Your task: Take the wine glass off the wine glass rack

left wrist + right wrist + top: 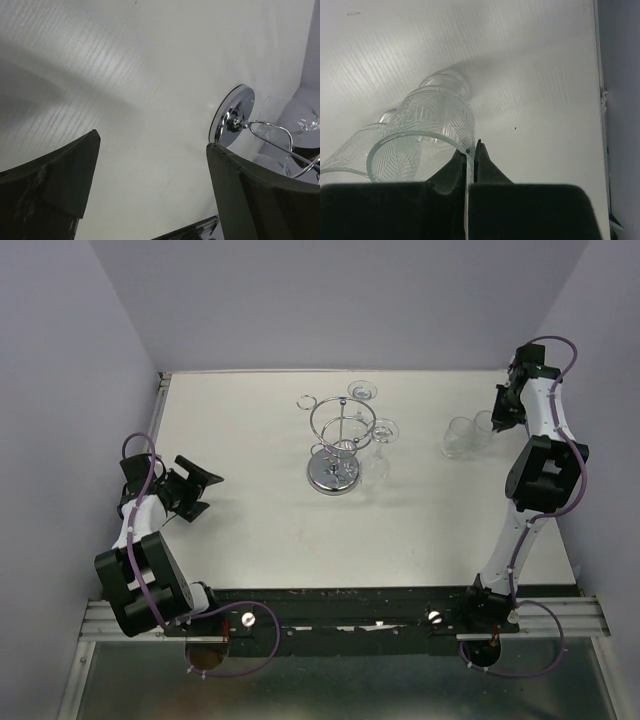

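Note:
The chrome wine glass rack (pixel 337 445) stands mid-table on its round mirrored base (pixel 235 117). Two clear wine glasses hang from its ring, one at the back (pixel 363 391) and one on the right (pixel 384 432). At the right of the table stands an etched glass (pixel 432 120). My right gripper (pixel 472 150) is shut on its rim, one finger inside and one outside; from above this gripper (pixel 497 420) sits over that glass. A second etched glass (pixel 347 150) stands right beside it. My left gripper (pixel 152 140) is open and holds nothing, low over the table left of the rack.
The white table's right edge (pixel 600 100) runs close to the held glass, with the wall just beyond. The two standing glasses (pixel 458 437) are nearly touching. Walls close in the table on the left, back and right.

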`<act>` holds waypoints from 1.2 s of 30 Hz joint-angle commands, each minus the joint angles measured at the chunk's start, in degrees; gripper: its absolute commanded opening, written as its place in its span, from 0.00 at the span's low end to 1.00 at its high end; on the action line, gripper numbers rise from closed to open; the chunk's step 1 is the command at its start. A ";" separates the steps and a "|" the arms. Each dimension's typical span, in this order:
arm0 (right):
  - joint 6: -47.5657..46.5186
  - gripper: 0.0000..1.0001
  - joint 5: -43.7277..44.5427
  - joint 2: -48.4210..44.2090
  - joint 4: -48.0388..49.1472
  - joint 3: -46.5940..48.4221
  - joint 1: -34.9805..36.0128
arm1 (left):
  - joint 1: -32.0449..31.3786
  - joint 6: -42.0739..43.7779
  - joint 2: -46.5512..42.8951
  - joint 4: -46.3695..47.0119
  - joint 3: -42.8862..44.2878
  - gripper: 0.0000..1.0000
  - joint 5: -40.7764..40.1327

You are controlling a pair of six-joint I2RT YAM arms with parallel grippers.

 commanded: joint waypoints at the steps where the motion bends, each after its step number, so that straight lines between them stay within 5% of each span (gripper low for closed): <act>1: -0.72 0.01 1.08 -0.32 -0.33 -0.08 -0.52 | 0.58 0.26 -0.85 0.04 -0.42 0.99 -0.99; 12: -2.13 0.01 0.91 1.87 -0.07 1.07 -0.61 | 0.67 0.17 -2.16 0.22 -0.77 0.99 -1.43; 19: -2.04 0.36 1.35 2.23 -0.07 2.21 -0.61 | 0.76 0.17 -2.69 0.22 -0.94 0.99 -1.43; 31: -1.86 0.58 0.30 -3.83 -0.25 4.50 -0.87 | 0.58 -0.09 -1.55 2.85 -1.03 0.99 0.32; 33: -2.39 0.61 -3.29 -6.72 -0.33 4.14 -0.87 | 0.23 0.26 -1.20 3.55 -1.21 0.99 0.50; 36: -7.48 0.80 -17.24 -11.21 0.81 3.62 -0.87 | -0.73 1.05 -0.58 4.34 -0.86 0.99 0.85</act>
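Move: The wine glass, stem down, is pinched by its rim in the right hand's shut fingers. Its middle is about 3 cm to the left of that hand, 1 cm ahead and some 6 cm below, just over or on the bare table. The other wine glass already set down stands roughly 9 cm to the right hand's left, 1 cm back, also 6 cm below. From the idle left hand, the held glass lies about 58 cm to the right and 17 cm ahead, 4 cm lower. The wine glass, still held by its rim, is lowered about 1 cm to the table beside the other glass, the right hand easing slightly to its right. There the fingers open and let go of the rim; the hand then rises away from the glass by about 5 cm, edging a little forward while the fingers keep opening to about three quarters. ##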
